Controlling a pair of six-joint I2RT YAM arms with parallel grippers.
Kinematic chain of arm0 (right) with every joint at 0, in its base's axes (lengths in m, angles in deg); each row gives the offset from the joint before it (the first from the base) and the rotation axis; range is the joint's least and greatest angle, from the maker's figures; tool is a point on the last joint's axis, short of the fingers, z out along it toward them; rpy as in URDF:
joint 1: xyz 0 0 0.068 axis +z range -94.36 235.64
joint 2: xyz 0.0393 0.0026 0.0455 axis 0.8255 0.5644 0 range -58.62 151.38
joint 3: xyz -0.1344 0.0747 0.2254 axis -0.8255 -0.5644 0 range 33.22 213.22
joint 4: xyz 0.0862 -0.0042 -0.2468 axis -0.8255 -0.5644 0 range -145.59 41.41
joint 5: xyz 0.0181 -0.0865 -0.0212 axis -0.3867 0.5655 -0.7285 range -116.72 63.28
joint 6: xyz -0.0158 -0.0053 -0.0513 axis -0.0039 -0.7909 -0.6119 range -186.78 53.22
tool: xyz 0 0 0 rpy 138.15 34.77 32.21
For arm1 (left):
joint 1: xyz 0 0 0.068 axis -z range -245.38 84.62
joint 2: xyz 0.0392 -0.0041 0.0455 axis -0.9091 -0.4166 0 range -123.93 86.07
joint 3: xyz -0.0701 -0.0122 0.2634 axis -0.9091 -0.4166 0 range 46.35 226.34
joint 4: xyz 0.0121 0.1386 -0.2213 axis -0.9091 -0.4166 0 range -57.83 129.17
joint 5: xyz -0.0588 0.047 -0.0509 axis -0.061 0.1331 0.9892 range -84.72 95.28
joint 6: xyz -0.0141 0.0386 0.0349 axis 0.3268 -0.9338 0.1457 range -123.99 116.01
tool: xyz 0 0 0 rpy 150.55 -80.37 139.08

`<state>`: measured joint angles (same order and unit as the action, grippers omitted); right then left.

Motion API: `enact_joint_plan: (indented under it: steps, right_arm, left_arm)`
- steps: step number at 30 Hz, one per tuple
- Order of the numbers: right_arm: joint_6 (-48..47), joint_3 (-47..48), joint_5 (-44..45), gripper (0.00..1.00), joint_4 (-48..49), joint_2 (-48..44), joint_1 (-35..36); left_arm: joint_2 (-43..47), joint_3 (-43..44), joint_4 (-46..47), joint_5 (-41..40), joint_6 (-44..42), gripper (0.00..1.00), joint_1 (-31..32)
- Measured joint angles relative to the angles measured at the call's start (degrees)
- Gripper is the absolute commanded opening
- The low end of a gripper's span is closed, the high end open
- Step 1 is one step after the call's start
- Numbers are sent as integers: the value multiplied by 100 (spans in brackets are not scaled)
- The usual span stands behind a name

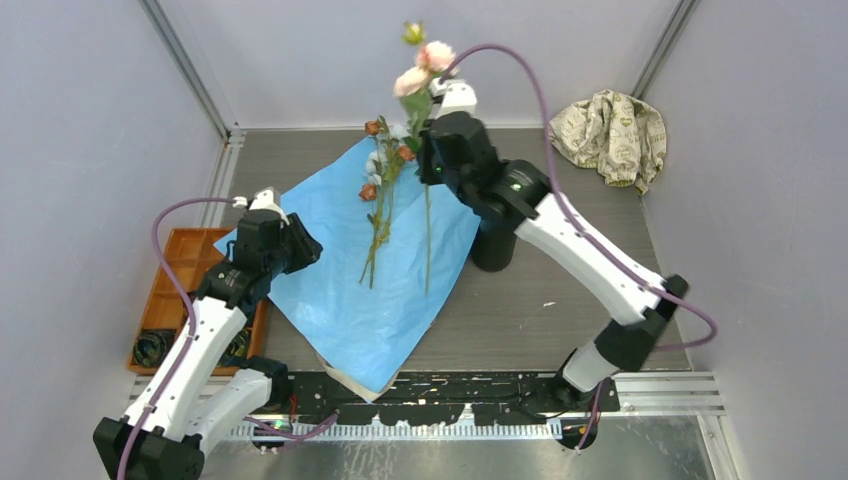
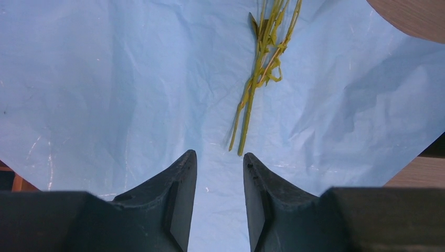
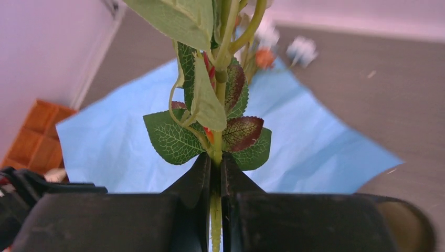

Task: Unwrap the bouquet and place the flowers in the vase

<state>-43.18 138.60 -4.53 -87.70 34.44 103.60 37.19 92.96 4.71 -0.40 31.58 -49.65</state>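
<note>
The bouquet's blue paper [image 1: 340, 270] lies unwrapped and flat on the table. Several flowers [image 1: 380, 190] rest on it, their green stems [image 2: 262, 68] pointing toward my left gripper [image 2: 218, 155], which hovers open and empty just short of the stem ends, at the paper's left edge [image 1: 300, 245]. My right gripper [image 3: 215, 157] is shut on one flower's stem [image 3: 215, 210] just below its leaves. It holds that flower upright above the paper's far side, pink heads [image 1: 425, 65] high, stem hanging down. The black vase [image 1: 493, 250] stands right of the paper, partly hidden under the right arm.
An orange tray [image 1: 185, 260] holding dark cables sits at the left by the left arm. A beige patterned cloth [image 1: 612, 135] lies crumpled in the far right corner. Grey walls close in the table on three sides.
</note>
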Motion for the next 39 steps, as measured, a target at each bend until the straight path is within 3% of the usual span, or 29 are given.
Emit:
enact_joint_plan:
  steps: [6,12,16,25,32,39]
  right_arm:
    - [-1108,-525,1255,1,1106,-1598,24]
    - [-2551,-1506,2288,1,3012,-2551,2]
    - [-3432,-1856,2629,1,3982,-2514,2]
    - [-4920,-2476,2905,1,5206,-2059,-52]
    - [-5217,-2568,2920,1,5622,-2013,-179]
    - [-4918,-2900,2907,1,5731,-2044,-404]
  left_arm:
    - [-201,-11,210,273,13,40,0]
    - [-286,-98,396,542,48,40,33]
    - [-284,-103,431,616,48,40,46]
    - [-164,-151,433,625,48,40,66]
    - [-162,-197,439,625,50,40,66]
    - [-162,-229,470,625,50,40,66]
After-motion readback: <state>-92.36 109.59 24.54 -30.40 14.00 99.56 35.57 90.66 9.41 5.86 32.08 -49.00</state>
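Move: The right hand already holds the pink-flower stem high up; the vase it is bound for stands about 16 cm to its right, 1 cm farther back, its middle some 22 cm below. The remaining flowers lie about 12 cm ahead and 10 cm left, 32 cm down, and a loose pale-blue bloom about 28 cm ahead and 3 cm right, also on the table. From the left hand, the vase is about 8 cm ahead and 38 cm right. Keeping its pinch on the pink-flower stem just below the leaves, the right hand sweeps some 17 cm to the right and up, dipping back a few centimetres and then coming forward again, and tops out before settling roughly 12 cm higher than it began, about over the vase. On the way its fingers swing from slanting down to slightly above level (about 40 degrees) and turn clockwise to point forward, bringing the stem upright, while the empty left hand shifts a couple of centimetres right, its fingers still part open. ##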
